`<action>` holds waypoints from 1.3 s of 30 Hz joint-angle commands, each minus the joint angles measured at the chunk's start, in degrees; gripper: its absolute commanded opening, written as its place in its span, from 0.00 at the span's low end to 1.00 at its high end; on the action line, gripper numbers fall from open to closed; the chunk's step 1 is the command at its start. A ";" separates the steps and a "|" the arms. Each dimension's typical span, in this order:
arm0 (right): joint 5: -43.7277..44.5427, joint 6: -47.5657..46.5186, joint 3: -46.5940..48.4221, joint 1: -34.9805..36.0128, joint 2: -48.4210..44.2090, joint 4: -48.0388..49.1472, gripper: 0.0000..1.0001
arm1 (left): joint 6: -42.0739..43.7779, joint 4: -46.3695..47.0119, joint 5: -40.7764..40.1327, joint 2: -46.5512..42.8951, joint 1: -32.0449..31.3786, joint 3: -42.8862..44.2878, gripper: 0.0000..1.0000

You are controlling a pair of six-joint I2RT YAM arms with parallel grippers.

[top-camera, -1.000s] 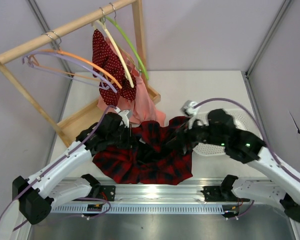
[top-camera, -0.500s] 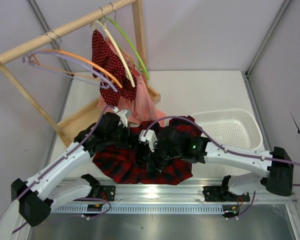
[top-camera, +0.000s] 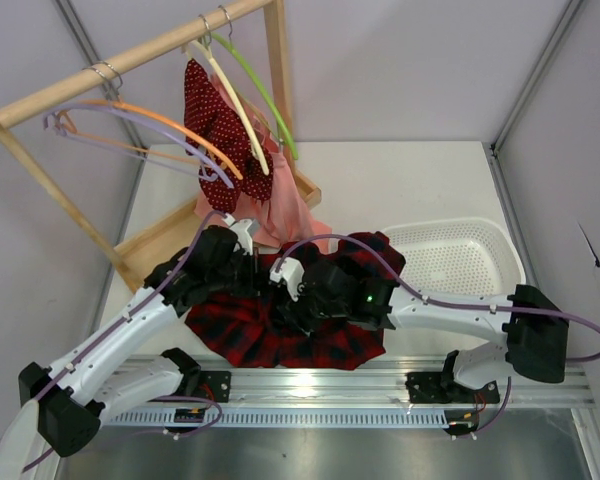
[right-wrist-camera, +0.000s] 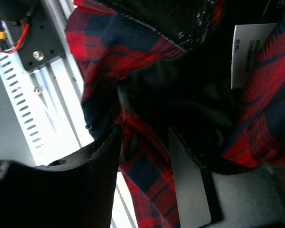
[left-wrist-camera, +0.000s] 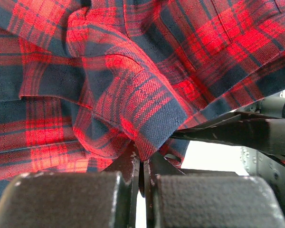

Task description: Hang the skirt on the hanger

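The red and navy plaid skirt (top-camera: pixel 320 345) lies bunched on the table between the two arms. My left gripper (top-camera: pixel 248 262) is a little left of its middle, shut on a fold of the skirt (left-wrist-camera: pixel 133 85), which is pinched between the fingertips (left-wrist-camera: pixel 143 161). My right gripper (top-camera: pixel 292 305) reaches leftward over the skirt's middle. Its jaws (right-wrist-camera: pixel 145 133) stand apart with a strip of plaid skirt (right-wrist-camera: pixel 145 185) and its dark lining between them. A white label (right-wrist-camera: pixel 247 52) shows on the lining. The lavender hanger (top-camera: pixel 58 118) hangs on the wooden rack at far left, away from both grippers.
The wooden rack (top-camera: pixel 130 55) also holds orange (top-camera: pixel 170 125), cream and green hangers, with a red dotted garment (top-camera: pixel 215 130) and a pink one (top-camera: pixel 280 210) hanging just behind the skirt. A white basket (top-camera: pixel 460 255) sits to the right. A metal rail (top-camera: pixel 310 385) runs along the near edge.
My right arm has swung left from beside the basket to over the skirt's middle, its jaws narrowing around the fabric. The left gripper has kept its hold and place.
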 commanded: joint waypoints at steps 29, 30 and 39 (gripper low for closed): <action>-8.92 15.72 11.80 -8.49 -4.51 -6.44 0.00 | 2.09 -2.18 -4.44 -3.98 0.63 2.59 0.47; -7.70 15.03 12.59 -7.96 -3.81 -7.05 0.00 | 2.00 -2.45 -4.52 -4.59 0.63 2.94 0.55; -1.46 13.26 17.96 -6.73 -1.43 -11.62 0.00 | 1.65 -10.27 -11.35 -10.66 0.63 11.81 1.00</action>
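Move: Just below the right hand, about 2 cm down and 1 cm ahead, the plaid skirt's waist edge runs between its half-open fingers. The left hand already holds that waist some 3 cm to its right, and the stretch the right hand goes for is a bit lower and behind. The white basket is about 35 cm right of and 12 cm ahead of the right hand, while the pink skirt hangs roughly 20 cm ahead of the left hand and 2 cm left. Sinking about 2 cm into the waist of the plaid skirt, the right hand shuts on its edge, then lifts it some 10 cm, swinging a little forward and right before easing back left, the wrist tilting about 15 degrees. The left hand, still pinching the waist, slides 2 cm left, then opens wide, lets go and climbs roughly 6 cm clear. ##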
